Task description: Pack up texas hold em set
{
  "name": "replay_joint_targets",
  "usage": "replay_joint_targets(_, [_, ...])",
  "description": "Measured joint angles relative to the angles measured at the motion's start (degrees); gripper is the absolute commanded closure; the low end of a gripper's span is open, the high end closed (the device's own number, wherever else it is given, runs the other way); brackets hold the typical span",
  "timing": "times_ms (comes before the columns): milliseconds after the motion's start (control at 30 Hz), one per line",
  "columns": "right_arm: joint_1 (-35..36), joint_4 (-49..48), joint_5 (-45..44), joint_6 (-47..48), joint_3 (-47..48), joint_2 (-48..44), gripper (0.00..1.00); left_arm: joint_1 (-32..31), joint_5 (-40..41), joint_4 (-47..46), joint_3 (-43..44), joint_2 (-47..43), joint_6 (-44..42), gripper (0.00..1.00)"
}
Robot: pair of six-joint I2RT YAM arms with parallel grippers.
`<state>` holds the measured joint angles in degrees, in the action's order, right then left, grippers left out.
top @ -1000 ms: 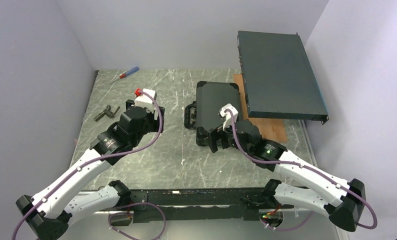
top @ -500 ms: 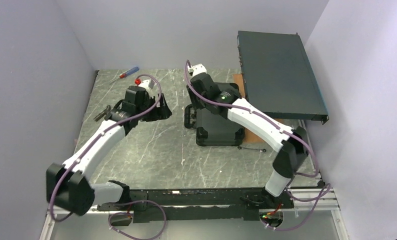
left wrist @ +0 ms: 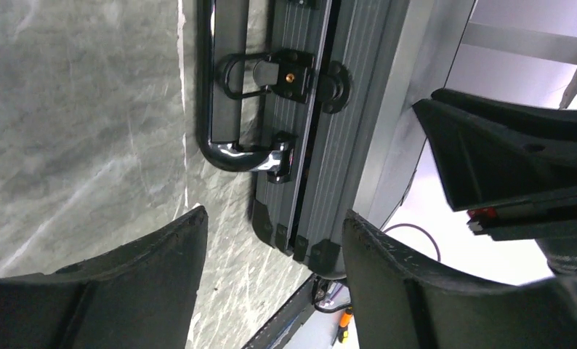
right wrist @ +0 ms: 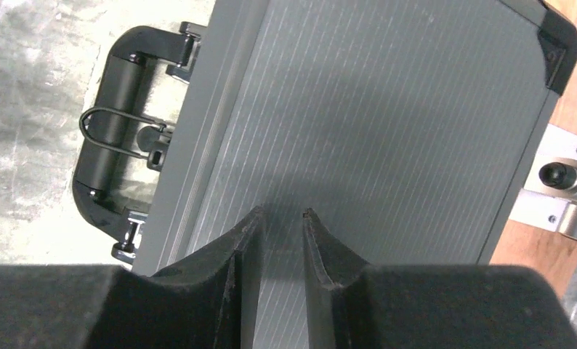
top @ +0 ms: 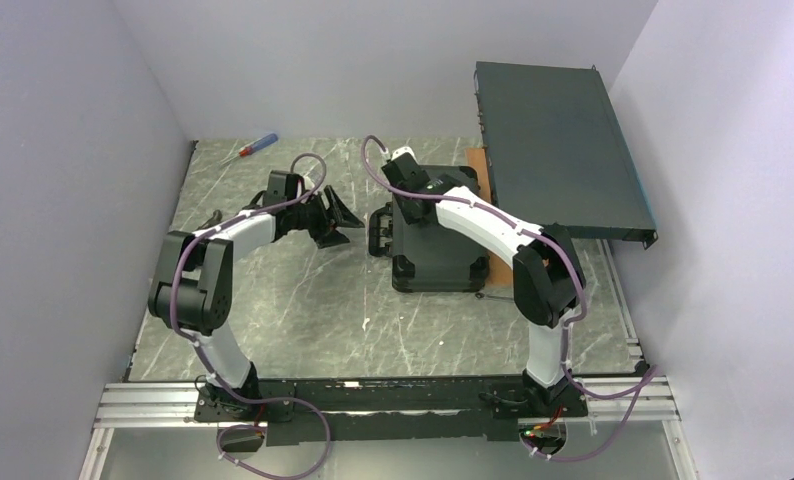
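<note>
The texas hold em set is a dark grey case (top: 438, 245) lying flat and closed on the table, its black handle (top: 380, 230) on the left side. Chips, cards, dice and buttons are hidden. My left gripper (top: 338, 220) is open and empty, just left of the handle; in the left wrist view the handle (left wrist: 220, 87) and the latched case edge (left wrist: 307, 145) lie ahead of my open gripper (left wrist: 275, 218). My right gripper (top: 415, 195) hovers over the far left of the lid (right wrist: 387, 109), jaws nearly together with a narrow gap (right wrist: 282, 212), holding nothing.
A large flat dark rack box (top: 558, 150) leans at the back right, over a wooden board (top: 538, 255). A red-and-blue screwdriver (top: 253, 148) lies at the back left. A small black part (top: 211, 220) lies left of the left arm. A thin metal tool (top: 503, 296) lies by the case's near edge.
Both arms have stretched out from the near side. The left gripper swung right toward the case handle. The right gripper moved from the case's near end to its far left.
</note>
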<state>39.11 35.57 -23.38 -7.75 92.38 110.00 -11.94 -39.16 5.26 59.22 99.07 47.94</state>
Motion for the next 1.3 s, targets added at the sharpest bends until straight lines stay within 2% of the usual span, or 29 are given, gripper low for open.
replay_joint_targets(300, [0.1,-8.2,2.7,0.4,-4.6,-0.2,0.75,-0.7,1.5,1.6,8.9,5.5,-1.0,0.48])
replay_joint_targets(633, [-1.1,-18.5,5.7,-1.9,-11.5,-2.9,0.76,-3.4,8.0,10.0,19.2,15.0,-6.6,0.46])
replay_joint_targets(733, [-1.4,-19.7,6.6,-2.4,-12.4,-3.3,0.76,-4.4,9.9,12.0,20.5,16.7,-7.9,0.49])
replay_joint_targets(1033, [-1.9,-21.3,8.3,-2.6,-13.1,-3.5,0.76,-6.7,10.6,12.4,22.2,20.6,-8.4,0.66])
replay_joint_targets(1300, [-2.1,-21.8,9.0,-2.6,-13.3,-3.7,0.76,-6.3,9.3,9.0,22.0,21.2,-7.9,0.87])
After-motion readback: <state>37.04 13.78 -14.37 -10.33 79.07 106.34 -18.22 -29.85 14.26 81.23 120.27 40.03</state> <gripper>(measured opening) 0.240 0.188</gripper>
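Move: The wire loop on the case's handle lies roughly 5 cm ahead of the left hand, 5 cm to its right and 7 cm below. The handle's middle is some 4 cm ahead, 6 cm right and 9 cm below. From the right hand, the lid's handle-side edge is about 3 cm left, level fore and aft, and 1 cm below; the wire loop is about 7 cm left, 2 cm ahead and 8 cm below. Left hand goes about 6 cm forward, then down, rightwards, closing around the wire loop; right settles on the lid. ##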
